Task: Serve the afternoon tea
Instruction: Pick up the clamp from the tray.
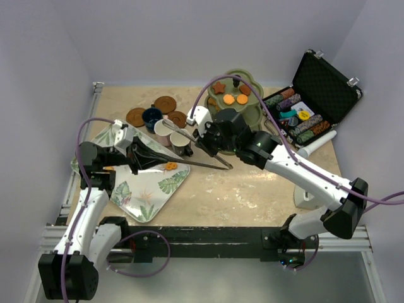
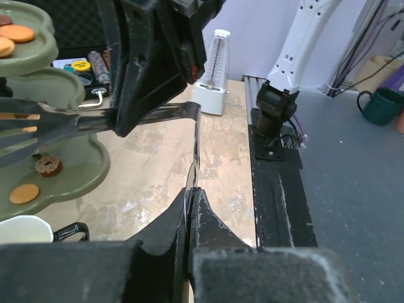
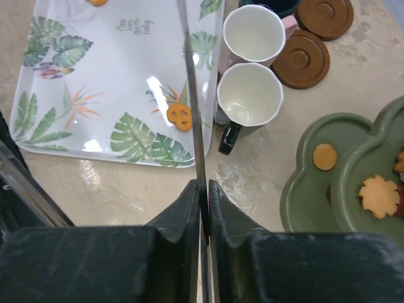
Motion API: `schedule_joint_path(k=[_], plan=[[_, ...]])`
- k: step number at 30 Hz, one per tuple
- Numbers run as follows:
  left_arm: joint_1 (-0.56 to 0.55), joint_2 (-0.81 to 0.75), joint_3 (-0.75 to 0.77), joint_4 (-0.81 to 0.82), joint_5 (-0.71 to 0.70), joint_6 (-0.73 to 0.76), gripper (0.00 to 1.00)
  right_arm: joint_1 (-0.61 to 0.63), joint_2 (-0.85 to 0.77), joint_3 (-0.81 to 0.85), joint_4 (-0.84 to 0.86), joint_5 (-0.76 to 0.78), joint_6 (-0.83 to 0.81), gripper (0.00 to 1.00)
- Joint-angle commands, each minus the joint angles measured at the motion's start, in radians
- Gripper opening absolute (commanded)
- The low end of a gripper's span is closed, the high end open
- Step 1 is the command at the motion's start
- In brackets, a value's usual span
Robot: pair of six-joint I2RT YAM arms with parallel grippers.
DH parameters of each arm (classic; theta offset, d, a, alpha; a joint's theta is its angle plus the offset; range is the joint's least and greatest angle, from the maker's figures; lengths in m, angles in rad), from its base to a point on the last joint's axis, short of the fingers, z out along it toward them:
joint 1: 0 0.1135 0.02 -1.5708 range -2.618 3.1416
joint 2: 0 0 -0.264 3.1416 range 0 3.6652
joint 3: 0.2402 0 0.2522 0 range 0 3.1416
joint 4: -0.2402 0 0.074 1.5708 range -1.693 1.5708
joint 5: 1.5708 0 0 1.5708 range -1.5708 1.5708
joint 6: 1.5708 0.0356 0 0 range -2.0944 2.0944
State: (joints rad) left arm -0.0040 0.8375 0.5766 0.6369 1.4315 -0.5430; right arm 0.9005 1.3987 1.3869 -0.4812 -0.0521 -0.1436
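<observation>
A pair of metal tongs lies spread in a V above the table. My left gripper is shut on one thin arm of it. My right gripper is shut on the other arm, which runs out over the tray. Two orange biscuits lie on the tray. Beside the tray stand a pinkish-white cup, a cream cup and a navy cup, next to three brown saucers. The olive-green stand carries biscuits on its tiers.
An open black case of poker chips sits at the back right. A white metronome stands near the right arm's base. The black front rail runs along the table's near edge.
</observation>
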Motion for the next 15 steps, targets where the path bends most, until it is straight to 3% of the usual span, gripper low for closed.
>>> schedule_joint_path(k=[1, 6, 9, 13, 15], plan=[[-0.020, -0.012, -0.007, 0.078, -0.010, 0.005, 0.00, 0.006, -0.081, -0.011, 0.046, -0.077, 0.007, 0.18], [-0.048, -0.026, -0.014, 0.081, 0.032, 0.006, 0.00, 0.005, -0.154, -0.055, 0.093, -0.104, 0.030, 0.63], [-0.062, -0.038, -0.012, 0.081, 0.059, 0.008, 0.00, -0.006, -0.194, -0.074, 0.105, -0.135, 0.044, 0.85], [-0.080, -0.058, 0.006, 0.040, 0.104, 0.037, 0.00, -0.026, -0.265, -0.111, 0.147, -0.216, 0.053, 0.97], [-0.093, -0.067, 0.043, -0.094, 0.130, 0.153, 0.00, -0.026, -0.285, -0.123, 0.144, -0.236, 0.049, 0.98]])
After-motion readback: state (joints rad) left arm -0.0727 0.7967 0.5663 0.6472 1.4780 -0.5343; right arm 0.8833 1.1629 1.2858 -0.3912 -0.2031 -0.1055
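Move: The clamp spans both my grippers: its middle is about 9 cm right of my left hand and 4 cm ahead, and practically at my right fingers. From the left hand, the front white mug stands roughly 12 cm ahead and 3 cm right, some 25 cm lower; the tiered stand is about 19 cm ahead, 22 cm right, 15 cm lower; the tray's middle is 14 cm left, 5 cm ahead, 28 cm down. I spread my right fingers wide to let go of the clamp's far arm, easing back first and then lifting clear, about 6 cm up, 4 cm back and a little right, rolling some 15 degrees so my left side of that hand rises. My left hand keeps its pinch on the near arm and draws it back about 3 cm, slightly right. ##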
